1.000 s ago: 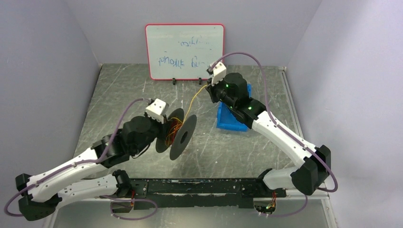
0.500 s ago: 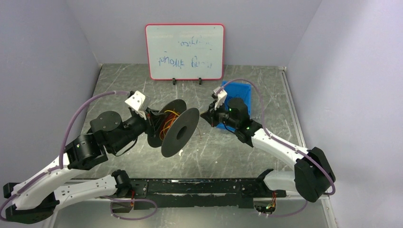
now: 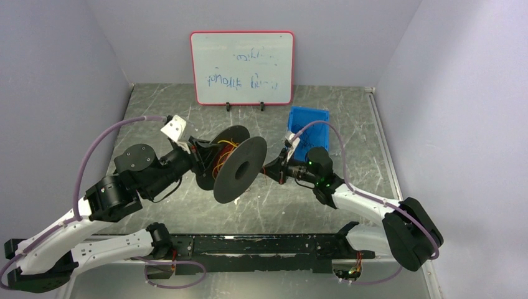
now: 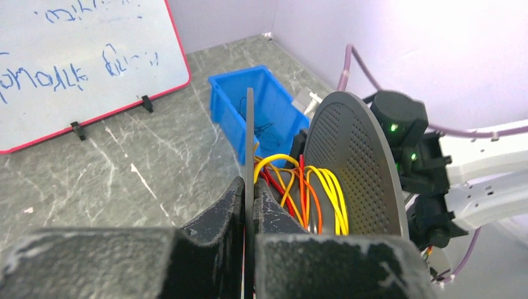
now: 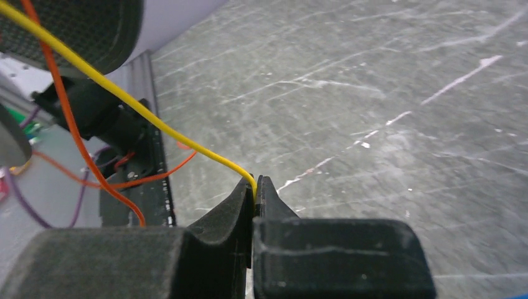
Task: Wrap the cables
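Note:
A black spool (image 3: pixel 240 169) with two round discs hangs above the table's middle. My left gripper (image 3: pixel 198 149) is shut on the rim of its rear disc (image 4: pixel 249 124), which sits edge-on between the fingers (image 4: pixel 249 187). Thin yellow, orange and red cables (image 4: pixel 311 193) loop loosely round the hub, in front of the perforated disc (image 4: pixel 355 168). My right gripper (image 3: pixel 269 169) is just right of the spool, low over the table. It is shut (image 5: pixel 255 185) on a yellow cable (image 5: pixel 155 118) that runs up-left to the spool (image 5: pixel 68 25). An orange cable (image 5: pixel 68 131) hangs loose beside it.
A blue bin (image 3: pixel 309 121) stands at the back right, behind my right arm; it also shows in the left wrist view (image 4: pixel 249 106). A red-framed whiteboard (image 3: pixel 241 67) stands at the back wall. A black rail (image 3: pixel 261 244) runs along the near edge.
My right gripper has come forward and left from near the whiteboard, down beside the spool, still holding the yellow cable. My left arm has raised and turned the spool, shifting it slightly right.

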### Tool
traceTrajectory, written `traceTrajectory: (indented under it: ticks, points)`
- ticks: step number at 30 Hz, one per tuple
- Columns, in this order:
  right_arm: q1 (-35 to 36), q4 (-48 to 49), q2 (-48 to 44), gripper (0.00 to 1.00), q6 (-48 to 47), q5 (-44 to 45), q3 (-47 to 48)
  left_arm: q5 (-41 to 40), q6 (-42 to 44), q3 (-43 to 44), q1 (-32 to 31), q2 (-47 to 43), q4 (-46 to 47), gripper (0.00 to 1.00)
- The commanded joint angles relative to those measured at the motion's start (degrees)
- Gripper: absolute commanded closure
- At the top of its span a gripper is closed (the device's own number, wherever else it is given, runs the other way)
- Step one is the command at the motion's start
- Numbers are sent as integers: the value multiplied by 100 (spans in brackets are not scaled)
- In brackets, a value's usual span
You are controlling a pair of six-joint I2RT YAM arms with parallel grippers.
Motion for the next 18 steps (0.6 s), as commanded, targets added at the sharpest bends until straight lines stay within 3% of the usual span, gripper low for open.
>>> traceTrajectory:
  ticks: [1,18]
  points:
    - [-1,1532,-7,100,826,-552,-457,-39,-480,-10,-36,-55,1397,93]
    - [842,4528,285,100,2445,113,-1341,-1212,-2027,-888,-33,375,2888,93]
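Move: The left hand still grips the spool's left flange; the spool's middle is about 7 cm to its right, level fore and aft, and 3 cm below. The right hand already pinches the yellow cable; that middle lies roughly 9 cm to its left, 3 cm back and some 18 cm above. From the right hand, the blue box is about 18 cm ahead, 16 cm right and 14 cm below. Right hand draws the yellow cable back about 6 cm, rising, while left carries and rolls the spool forward-right. ##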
